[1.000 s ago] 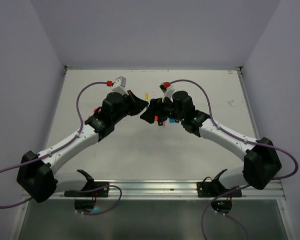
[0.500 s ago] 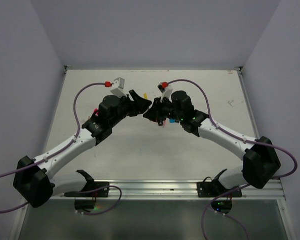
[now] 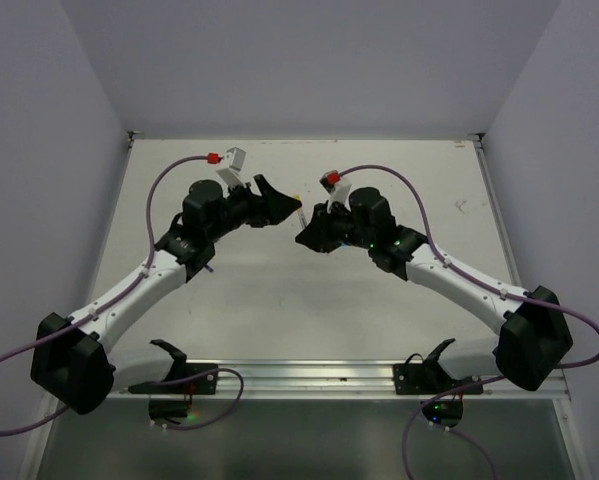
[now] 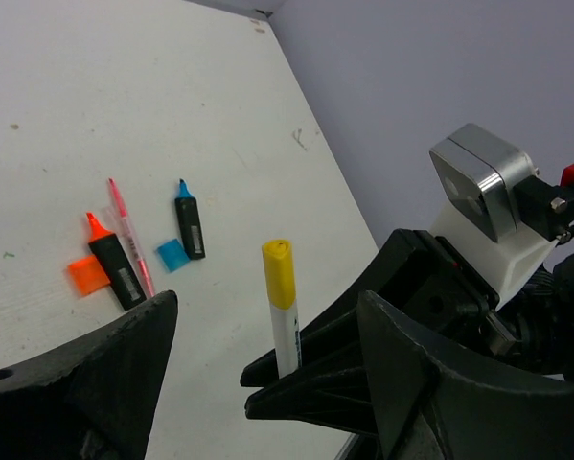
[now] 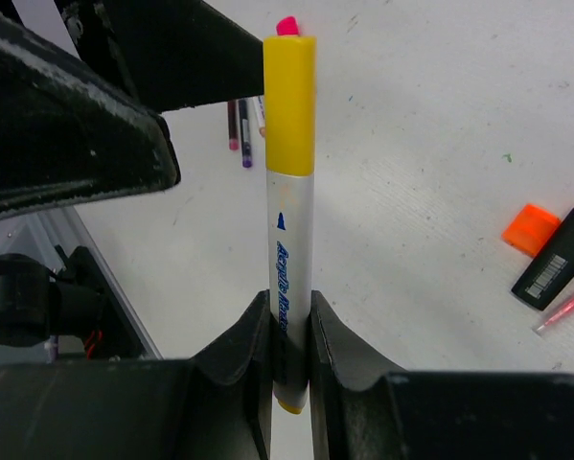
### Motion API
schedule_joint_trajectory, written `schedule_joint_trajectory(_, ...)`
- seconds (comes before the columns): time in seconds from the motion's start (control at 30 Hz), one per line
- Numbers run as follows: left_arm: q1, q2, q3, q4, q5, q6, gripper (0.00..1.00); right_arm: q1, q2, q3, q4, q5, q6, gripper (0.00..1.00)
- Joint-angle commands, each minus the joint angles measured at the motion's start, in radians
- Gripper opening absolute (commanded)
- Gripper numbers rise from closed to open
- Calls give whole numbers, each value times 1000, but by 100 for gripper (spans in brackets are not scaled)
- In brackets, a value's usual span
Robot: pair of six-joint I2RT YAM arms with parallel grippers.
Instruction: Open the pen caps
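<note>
My right gripper point(image 5: 290, 321) is shut on the lower end of a white marker point(image 5: 288, 240). The marker stands upright above the table, and its yellow cap point(image 5: 289, 101) sits on the top end. My left gripper point(image 4: 265, 316) is open. Its two fingers point(image 4: 95, 374) stand wide on either side of that cap point(image 4: 278, 273) without touching it. In the top view both grippers meet over the middle of the table, left gripper point(image 3: 279, 205) facing right gripper point(image 3: 305, 235), with the marker point(image 3: 300, 212) between them.
On the table lie a black highlighter point(image 4: 114, 273) with its orange cap point(image 4: 87, 276) off beside it. A second highlighter point(image 4: 190, 225) lies by its loose blue cap point(image 4: 172, 255), and there is a thin pink pen point(image 4: 128, 235). Two dark thin pens point(image 5: 239, 125) lie farther off.
The left gripper, shut on the marker a second ago, has opened and drawn back left. The right gripper, open then, has closed on the marker's lower end.
</note>
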Motion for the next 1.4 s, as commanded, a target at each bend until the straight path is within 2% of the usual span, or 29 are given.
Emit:
schedule_joint_trajectory(0.0,3,29,10,104,139,21,78,5,-28,-2,-11,-19,-40,0)
schedule_joint_trajectory(0.67,-2,95,27,195,191,-25,58,22,-28,15,1,-103,-74,0)
schedule_joint_trajectory(0.77,-5,98,27,204,191,-31,52,23,-20,19,-1,-105,-77,0)
schedule_joint_trajectory(0.8,-5,96,29,205,191,-31,45,23,-19,21,-2,-103,-79,0)
schedule_joint_trajectory(0.9,-8,101,29,208,193,-32,36,25,-19,24,-1,-99,-77,0)
schedule_joint_trajectory(1.23,-22,101,7,204,205,-38,27,25,-7,34,7,-73,-80,0)
schedule_joint_trajectory(1.33,-24,98,6,201,196,-32,16,25,-3,39,7,-73,-82,0)
schedule_joint_trajectory(1.37,-24,93,6,201,194,-31,8,27,-2,39,5,-74,-82,0)
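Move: The yellow cap on the marker held upright in the right fingers is about 4 cm to the left hand's right, 2 cm ahead and level with it; from the right hand it is some 6 cm above, 2 cm ahead and 1 cm left. On the table, about 26 cm below the left hand and 7 cm ahead of it, lie the orange cap 6 cm to its right, the orange highlighter 9 cm and the blue cap 16 cm. Left hand moves about 3 cm right, closing on the yellow cap; right brings the marker 2 cm back. ##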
